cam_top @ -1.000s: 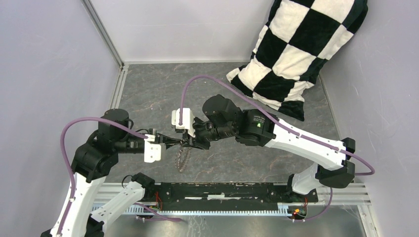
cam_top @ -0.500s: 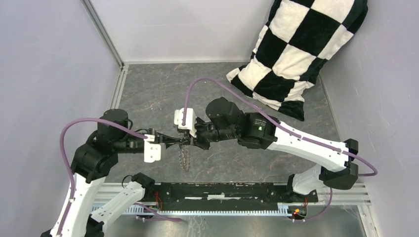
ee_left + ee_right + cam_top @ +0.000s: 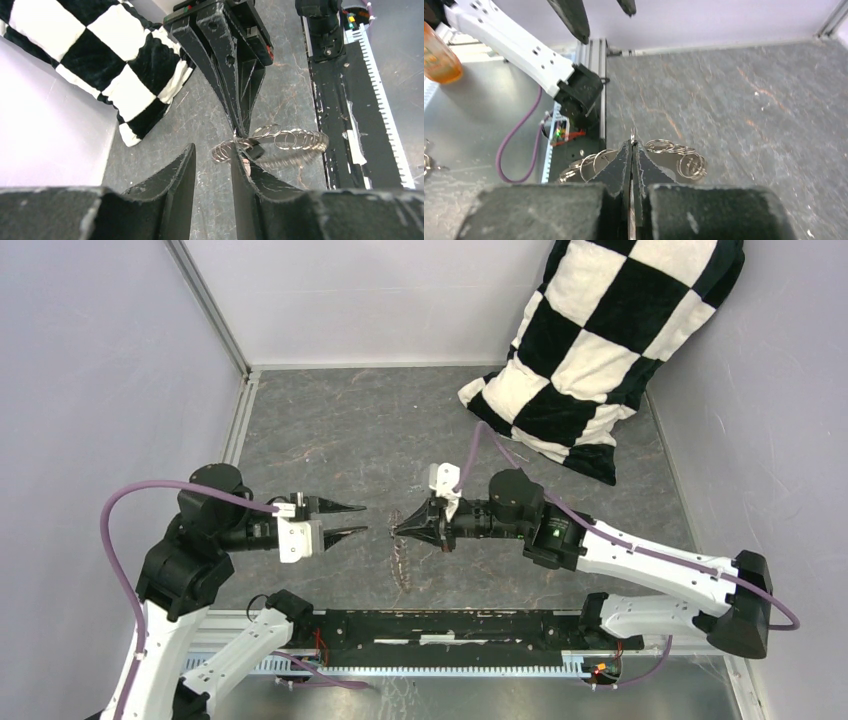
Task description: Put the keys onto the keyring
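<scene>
The keyring [image 3: 403,562], a metal ring strung with small silvery split rings, hangs from my right gripper [image 3: 397,531]. That gripper is shut on its thin wire [image 3: 632,134], and the rings [image 3: 689,163] spread to both sides of the fingers. My left gripper [image 3: 362,520] stands open a short way to the left, higher than the right one's tips and touching nothing. In the left wrist view the keyring [image 3: 295,140] dangles just past my open left gripper [image 3: 212,150]. A small black block [image 3: 255,150] among the rings may be a key head. No key blade shows.
A black and white checkered pillow [image 3: 600,350] leans in the far right corner. A black rail [image 3: 450,625] runs along the near table edge between the arm bases. Purple-grey walls close in left, right and back. An orange object [image 3: 436,55] sits at the right wrist view's left edge.
My left gripper let go of the keyring, opened and rose a little. My right gripper closed on the ring and carried it a little right and nearer, now holding it alone.
</scene>
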Available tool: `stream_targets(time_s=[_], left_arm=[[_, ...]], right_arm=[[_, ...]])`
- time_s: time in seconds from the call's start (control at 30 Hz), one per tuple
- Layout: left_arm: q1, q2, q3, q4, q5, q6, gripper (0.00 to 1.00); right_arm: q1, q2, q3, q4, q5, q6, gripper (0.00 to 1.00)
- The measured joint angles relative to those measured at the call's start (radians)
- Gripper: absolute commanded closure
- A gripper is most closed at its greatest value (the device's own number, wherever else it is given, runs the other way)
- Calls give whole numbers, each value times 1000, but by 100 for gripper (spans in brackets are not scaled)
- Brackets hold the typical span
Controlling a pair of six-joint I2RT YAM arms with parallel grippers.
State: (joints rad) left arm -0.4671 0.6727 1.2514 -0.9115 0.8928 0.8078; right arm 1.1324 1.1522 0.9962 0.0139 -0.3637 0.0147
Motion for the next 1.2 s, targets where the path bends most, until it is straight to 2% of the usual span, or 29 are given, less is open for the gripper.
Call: stream_targets(time_s=[0.17,0.33,0.47,0.6,0.8,0.87,1.07,1.2], left_arm=[[0,-3,-12,56,3,-115,67],[0,-26,-91,120,9,-226,66],[0,-25,-112,167,25,-301,61],[0,-24,-112,201,44,-341,61],[0,-12,-112,220,99,-389,62],[0,-9,-112,224,114,-399,66],[0,-5,-111,231,140,-415,81],[1,-6,-112,229,136,-416,97]], right_arm=[[-11,-26,-111,302,-38,99,100],[-11,-39,-208,600,-50,190,100],[-11,-37,-251,753,-51,238,100],[-11,-18,-266,882,-59,275,100],[-10,21,-266,937,-71,299,100],[-10,26,-266,934,-75,299,100],[-11,51,-239,877,-104,287,100],[-15,59,-215,835,-130,275,100]])
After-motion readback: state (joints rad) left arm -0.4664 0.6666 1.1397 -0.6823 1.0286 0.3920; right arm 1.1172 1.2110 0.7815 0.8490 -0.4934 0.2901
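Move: The small ring pinched in the right fingertips lies about 4 cm to the right of the left hand's point, 1 cm farther out and some 7 cm below. The keyring hoop hangs from the right fingers, its middle about 2 cm back and 5 cm below them, so roughly 12 cm under the left hand. From the right hand, the open left fingertips wait about 4 cm left, 7 cm up and 1 cm back. The left fingertips come together about the small ring's end just off the right tips, closing from part open to nearly shut; whether they grip yet can't be seen. To bring it there, the right hand, still pinching, rises some 8 cm while its fingers tip up about 30 degrees, then eases 2 cm down and slightly left. The left hand dips and recovers, edging 2 cm right and a little back as it rolls its forward side down. ##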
